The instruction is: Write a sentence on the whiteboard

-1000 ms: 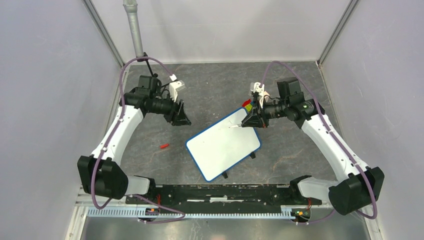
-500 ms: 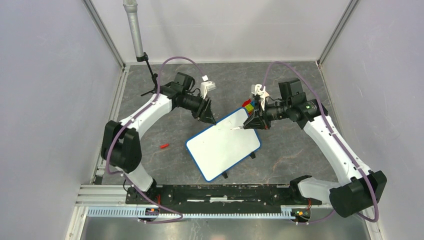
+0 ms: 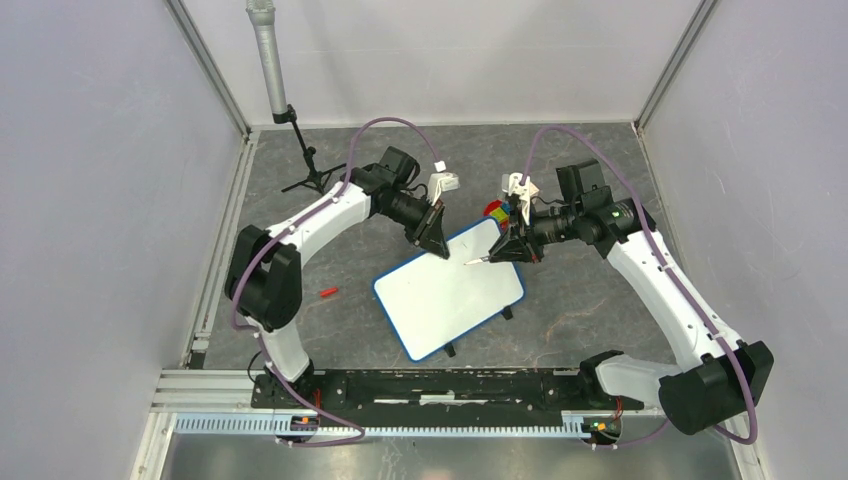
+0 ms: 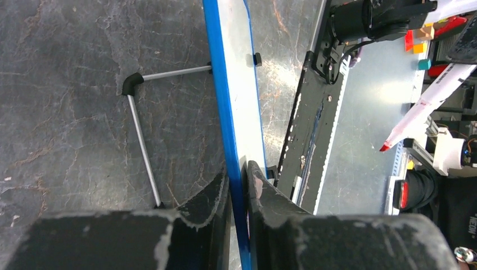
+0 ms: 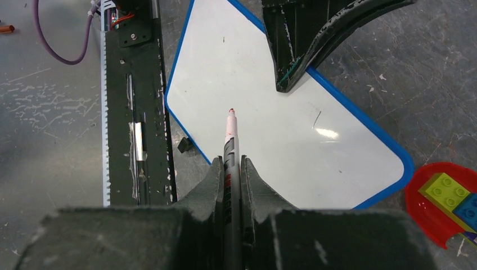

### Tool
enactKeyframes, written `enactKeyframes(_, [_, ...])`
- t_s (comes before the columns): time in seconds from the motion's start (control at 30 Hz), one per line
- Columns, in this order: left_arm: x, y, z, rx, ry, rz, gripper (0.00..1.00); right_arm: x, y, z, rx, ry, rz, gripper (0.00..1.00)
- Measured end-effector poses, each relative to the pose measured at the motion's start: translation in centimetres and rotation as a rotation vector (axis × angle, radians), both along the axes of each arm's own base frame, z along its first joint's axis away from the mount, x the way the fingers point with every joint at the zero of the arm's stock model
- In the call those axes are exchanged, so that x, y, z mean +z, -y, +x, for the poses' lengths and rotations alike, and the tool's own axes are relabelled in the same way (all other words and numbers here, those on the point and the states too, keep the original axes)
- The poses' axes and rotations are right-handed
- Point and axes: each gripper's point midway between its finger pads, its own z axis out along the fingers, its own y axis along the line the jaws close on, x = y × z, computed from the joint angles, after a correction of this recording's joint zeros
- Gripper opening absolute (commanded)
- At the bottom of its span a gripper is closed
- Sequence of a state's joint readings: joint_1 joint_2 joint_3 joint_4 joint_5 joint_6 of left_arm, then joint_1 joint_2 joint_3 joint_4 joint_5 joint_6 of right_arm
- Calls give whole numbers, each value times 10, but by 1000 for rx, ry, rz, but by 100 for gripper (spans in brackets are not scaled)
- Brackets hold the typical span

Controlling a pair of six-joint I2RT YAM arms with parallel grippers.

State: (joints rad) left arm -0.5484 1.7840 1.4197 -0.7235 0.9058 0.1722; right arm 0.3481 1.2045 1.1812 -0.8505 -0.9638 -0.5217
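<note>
The whiteboard (image 3: 450,292), white with a blue rim, lies slanted at the middle of the table. Its face is plain white and no sentence is in view on it. My left gripper (image 3: 435,243) is at the middle of the board's far edge. In the left wrist view this gripper (image 4: 239,179) is shut on the blue rim (image 4: 225,101), one finger on each side. My right gripper (image 3: 507,250) is shut on a red-tipped marker (image 5: 230,135). The marker's tip (image 3: 470,262) hovers over the board's far part, pointing left.
A small red cap (image 3: 327,292) lies on the table left of the board. A red plate with toy bricks (image 5: 444,202) sits beside the board's far right corner. A microphone stand (image 3: 290,130) rises at the back left. The board's wire leg (image 4: 140,135) juts underneath.
My left arm swung right to the middle of the board's far edge and its jaws closed on the rim. The right gripper with the marker shifted only slightly.
</note>
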Motion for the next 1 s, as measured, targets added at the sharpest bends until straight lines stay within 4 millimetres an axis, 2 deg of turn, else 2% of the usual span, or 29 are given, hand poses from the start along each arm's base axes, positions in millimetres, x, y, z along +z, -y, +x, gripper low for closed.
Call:
enactKeyframes(0.23, [-1,15,-7,-68,-3,0,8,-2,1,-1,4,-2,-5,0])
enactKeyframes(0.3, [-1,18,-8,-80,-3,2,16,-2,1,-2,5,-4,-6,0])
enactKeyframes(0.4, [0,20,-7,-88,0,6,38,-5,2,-4,6,-7,-9,0])
enactKeyframes(0.47, [-1,18,-7,-87,4,15,45,-9,3,-6,2,-14,-13,0])
enactKeyframes(0.63, [1,3,5,-34,-3,33,50,-17,3,-6,-22,-7,-20,0])
enactKeyframes(0.77, [19,-36,20,80,46,30,52,-16,0,-4,-29,7,-13,0])
enactKeyframes(0.87, [32,-58,18,135,78,30,52,-14,-2,-2,-30,16,-5,0])
enactKeyframes(1.0, [29,-57,5,118,61,38,53,-12,-3,-1,-33,18,1,0])
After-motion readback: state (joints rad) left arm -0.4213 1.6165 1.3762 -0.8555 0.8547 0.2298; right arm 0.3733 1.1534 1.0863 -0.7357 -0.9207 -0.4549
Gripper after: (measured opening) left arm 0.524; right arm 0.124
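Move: The left fingers already straddle the far raised edge of the whiteboard; the board's middle lies about 8 cm back, 2 cm to the right and 6 cm below. From the left hand the red brick tray is roughly 10 cm farther out, 12 cm right and 12 cm below, and the held marker is some 9 cm right, 3 cm back and 7 cm above. The right hand has the whiteboard's middle about 9 cm left, 4 cm back and 15 cm below. With its fingers still nearly closed on the whiteboard's far edge, the left hand first drags the edge about 2 cm to the right and slightly back, turning some 5 degrees clockwise, then opens to about half, lets the edge go and moves some 8 cm left and 3 cm up with a short forward swing that is mostly undone. The right hand keeps the marker pinched over the board, pointing left and down, sinking a couple of centimetres and coming part of the way back up. ##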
